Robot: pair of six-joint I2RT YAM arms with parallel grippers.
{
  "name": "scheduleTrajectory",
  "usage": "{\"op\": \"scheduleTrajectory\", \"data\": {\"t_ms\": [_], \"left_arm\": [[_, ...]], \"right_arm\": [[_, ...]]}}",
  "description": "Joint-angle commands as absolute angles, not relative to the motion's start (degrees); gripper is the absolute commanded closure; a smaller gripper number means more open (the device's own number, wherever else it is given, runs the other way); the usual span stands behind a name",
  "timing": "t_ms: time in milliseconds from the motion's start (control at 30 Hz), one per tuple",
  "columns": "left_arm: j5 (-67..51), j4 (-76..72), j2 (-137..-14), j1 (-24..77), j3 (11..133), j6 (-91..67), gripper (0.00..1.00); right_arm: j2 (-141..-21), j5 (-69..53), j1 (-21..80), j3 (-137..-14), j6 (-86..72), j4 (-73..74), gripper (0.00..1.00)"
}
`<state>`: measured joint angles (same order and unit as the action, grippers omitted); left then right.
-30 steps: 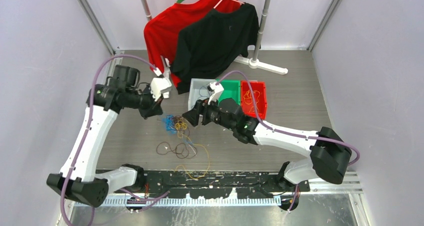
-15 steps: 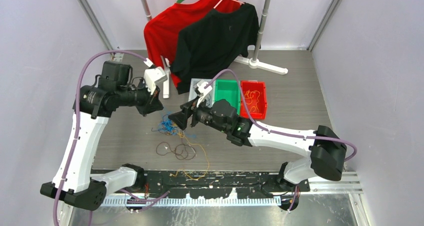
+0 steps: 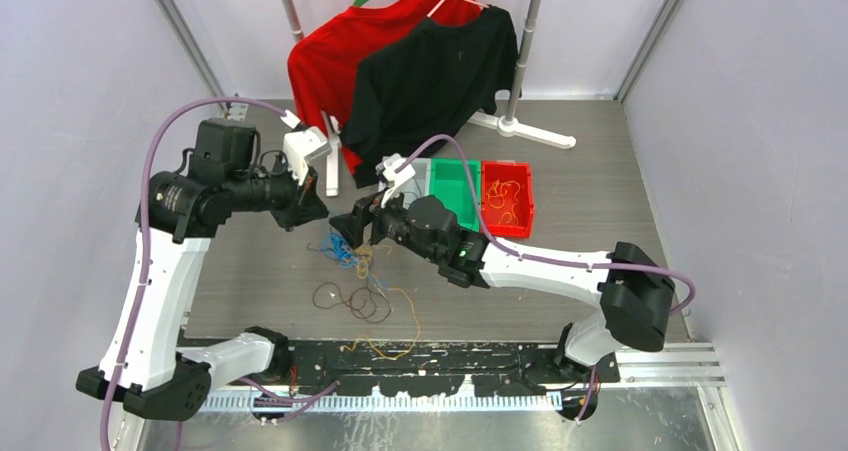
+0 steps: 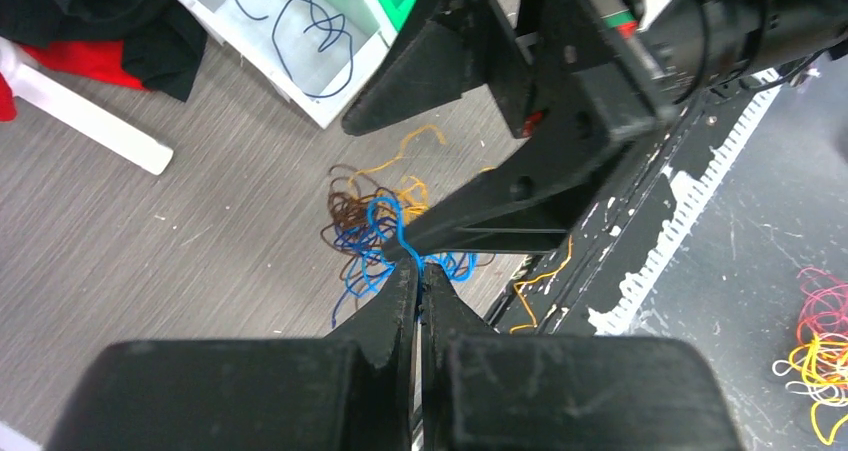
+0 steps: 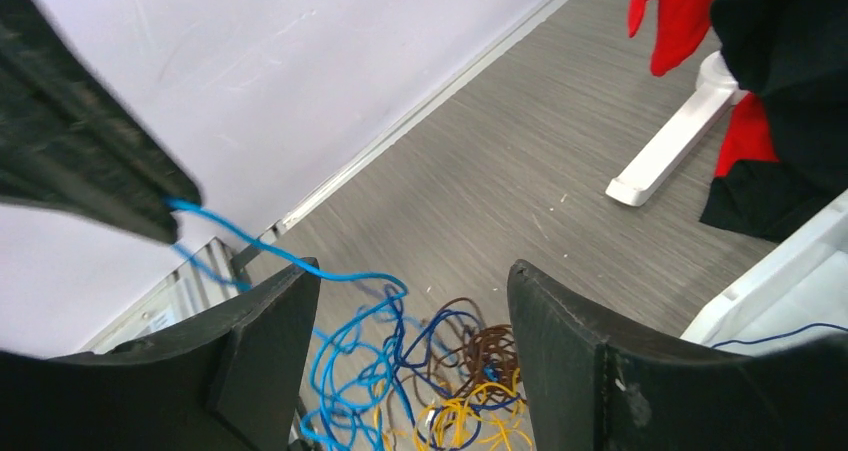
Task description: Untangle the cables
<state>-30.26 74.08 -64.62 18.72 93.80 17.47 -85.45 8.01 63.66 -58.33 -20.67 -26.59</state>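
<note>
The cables (image 3: 352, 256) lie as a tangle of light blue, dark blue, brown and yellow-orange strands on the grey table. In the left wrist view my left gripper (image 4: 420, 268) is shut on a light blue cable (image 4: 385, 211) that rises from the tangle (image 4: 365, 226). From above, the left gripper (image 3: 320, 214) hangs just left of and above the heap. My right gripper (image 3: 346, 229) stands open right beside it. In the right wrist view the right gripper (image 5: 412, 276) frames the tangle (image 5: 450, 381), and the slack blue strand (image 5: 260, 249) crosses its left fingertip.
A brown loop (image 3: 345, 297) and a long yellow cable (image 3: 402, 321) trail toward the near edge. A white bin (image 4: 290, 26) holding a dark blue cable, a green bin (image 3: 455, 186) and a red bin (image 3: 507, 199) stand behind. A garment rack's white foot (image 3: 331, 167) and hanging shirts (image 3: 430, 71) stand behind them.
My right arm has swung left, bringing its open gripper over the tangle. The left gripper has moved up with the blue cable, drawing it out of the heap.
</note>
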Motion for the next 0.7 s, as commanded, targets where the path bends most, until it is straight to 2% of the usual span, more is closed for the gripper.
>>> {"op": "scheduleTrajectory", "data": {"t_ms": [0, 400, 667], "left_arm": [[-34.0, 74.1, -64.1, 19.3, 97.3, 14.8, 1.0], [-35.6, 73.6, -68.6, 21.3, 106.2, 13.0, 1.0], [-32.4, 73.8, -75.3, 21.3, 123.8, 14.4, 1.0]], "right_arm": [[-87.3, 14.4, 64.3, -62.2, -19.4, -30.6, 0.27], [-94.4, 17.0, 66.3, -64.4, -20.1, -34.2, 0.28], [-97.4, 20.5, 66.5, -59.2, -23.2, -36.4, 0.3]]}}
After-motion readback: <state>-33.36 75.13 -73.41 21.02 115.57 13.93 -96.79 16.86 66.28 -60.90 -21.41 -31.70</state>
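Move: The cable tangle hangs by its blue cable from the shut left gripper, roughly 17 cm below that hand, 3 cm ahead and 4 cm to its right. From the wide-open right hand the tangle is about 12 cm below, 1 cm to the left and level fore and aft. From the right hand, the grey bin stands some 14 cm ahead and 11 cm right, and a brown loop lies about 9 cm back, straight below in line; both are about 25 cm lower. The blue cable, still pinched in the left gripper, is hauled up about 9 cm, away from the table and the right hand, drifting slightly right while the wrist tilts some 10 degrees towards level. Meanwhile the right hand, fingers staying wide open, eases forward, then left and down about 5 cm towards the hanging tangle, turning a little clockwise. ##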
